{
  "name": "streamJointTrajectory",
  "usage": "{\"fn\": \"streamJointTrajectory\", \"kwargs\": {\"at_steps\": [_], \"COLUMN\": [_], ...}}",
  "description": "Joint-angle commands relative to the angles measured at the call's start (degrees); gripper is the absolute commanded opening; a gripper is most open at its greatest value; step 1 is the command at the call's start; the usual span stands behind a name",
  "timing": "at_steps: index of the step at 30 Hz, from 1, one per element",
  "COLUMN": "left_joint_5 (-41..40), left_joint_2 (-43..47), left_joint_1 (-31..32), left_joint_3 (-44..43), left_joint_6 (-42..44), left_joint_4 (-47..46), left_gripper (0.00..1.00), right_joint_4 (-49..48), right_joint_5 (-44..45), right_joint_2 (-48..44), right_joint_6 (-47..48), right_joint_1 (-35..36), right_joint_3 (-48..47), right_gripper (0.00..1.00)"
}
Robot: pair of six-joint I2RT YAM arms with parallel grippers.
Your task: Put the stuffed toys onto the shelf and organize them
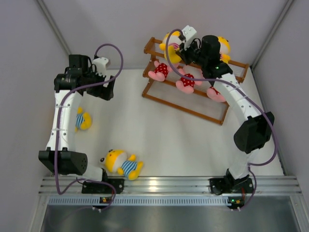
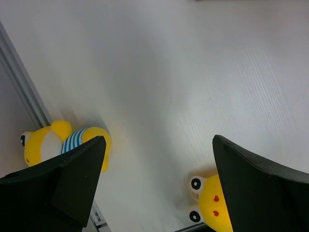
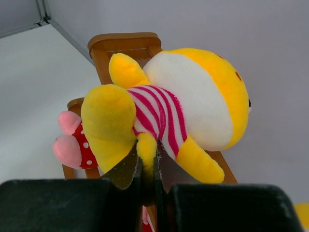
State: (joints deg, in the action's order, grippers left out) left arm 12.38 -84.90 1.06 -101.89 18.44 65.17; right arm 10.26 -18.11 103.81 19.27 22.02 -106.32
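The brown wooden shelf (image 1: 183, 108) stands at the back right. Three pink stuffed toys in red dotted outfits (image 1: 159, 71) (image 1: 186, 83) (image 1: 216, 94) lie along its middle tier, and a yellow one (image 1: 223, 46) sits on top. My right gripper (image 3: 147, 157) is shut on a limb of a yellow pink-striped toy (image 3: 193, 106), holding it over the left end of the shelf top (image 3: 125, 46). My left gripper (image 2: 159, 183) hangs open and empty above the table. Two blue-striped yellow toys (image 1: 82, 121) (image 1: 123, 164) lie on the table; the left wrist view shows them as (image 2: 58, 142) (image 2: 210, 203).
Grey walls close the table at the back and both sides. A metal rail (image 1: 169, 186) runs along the near edge by the arm bases. The blue-striped toy at the left lies against the left wall strip (image 2: 24, 92).
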Motion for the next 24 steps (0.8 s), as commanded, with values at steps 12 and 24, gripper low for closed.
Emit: {"fn": "streamJointTrajectory", "kwargs": {"at_steps": [12, 24], "left_joint_5": [0.45, 1.42], "left_joint_2": [0.79, 0.97], "left_joint_1": [-0.09, -0.09], "left_joint_3": [0.46, 7.48], "left_joint_6": [1.25, 3.97], "left_joint_4": [0.84, 2.85], "left_gripper": [0.98, 0.98], "right_joint_4": [-1.91, 0.02], "right_joint_5": [15.82, 16.09], "right_joint_2": [-0.71, -5.45], "right_joint_6": [-4.5, -2.75], "right_joint_1": [5.05, 5.05], "right_joint_3": [-0.46, 1.47], "right_gripper": [0.0, 0.59]}}
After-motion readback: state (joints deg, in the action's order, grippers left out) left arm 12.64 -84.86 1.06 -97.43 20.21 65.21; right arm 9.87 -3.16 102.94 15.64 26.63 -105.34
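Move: The right fingers still pinch a leg of the pink-striped yellow toy; its spot on the top shelf lies about 5 cm ahead, 3 cm left and 4 cm below. A second yellow toy sits level ahead, 14 cm right, at hand height. The left dotted pink toy is one tier down, 4 cm back, 7 cm left. From the left hand, that spot is some 19 cm ahead, 27 cm right, slightly higher. Turning about 10 degrees clockwise in place, the right hand half-opens, releasing the toy's leg; left sinks 3 cm. ##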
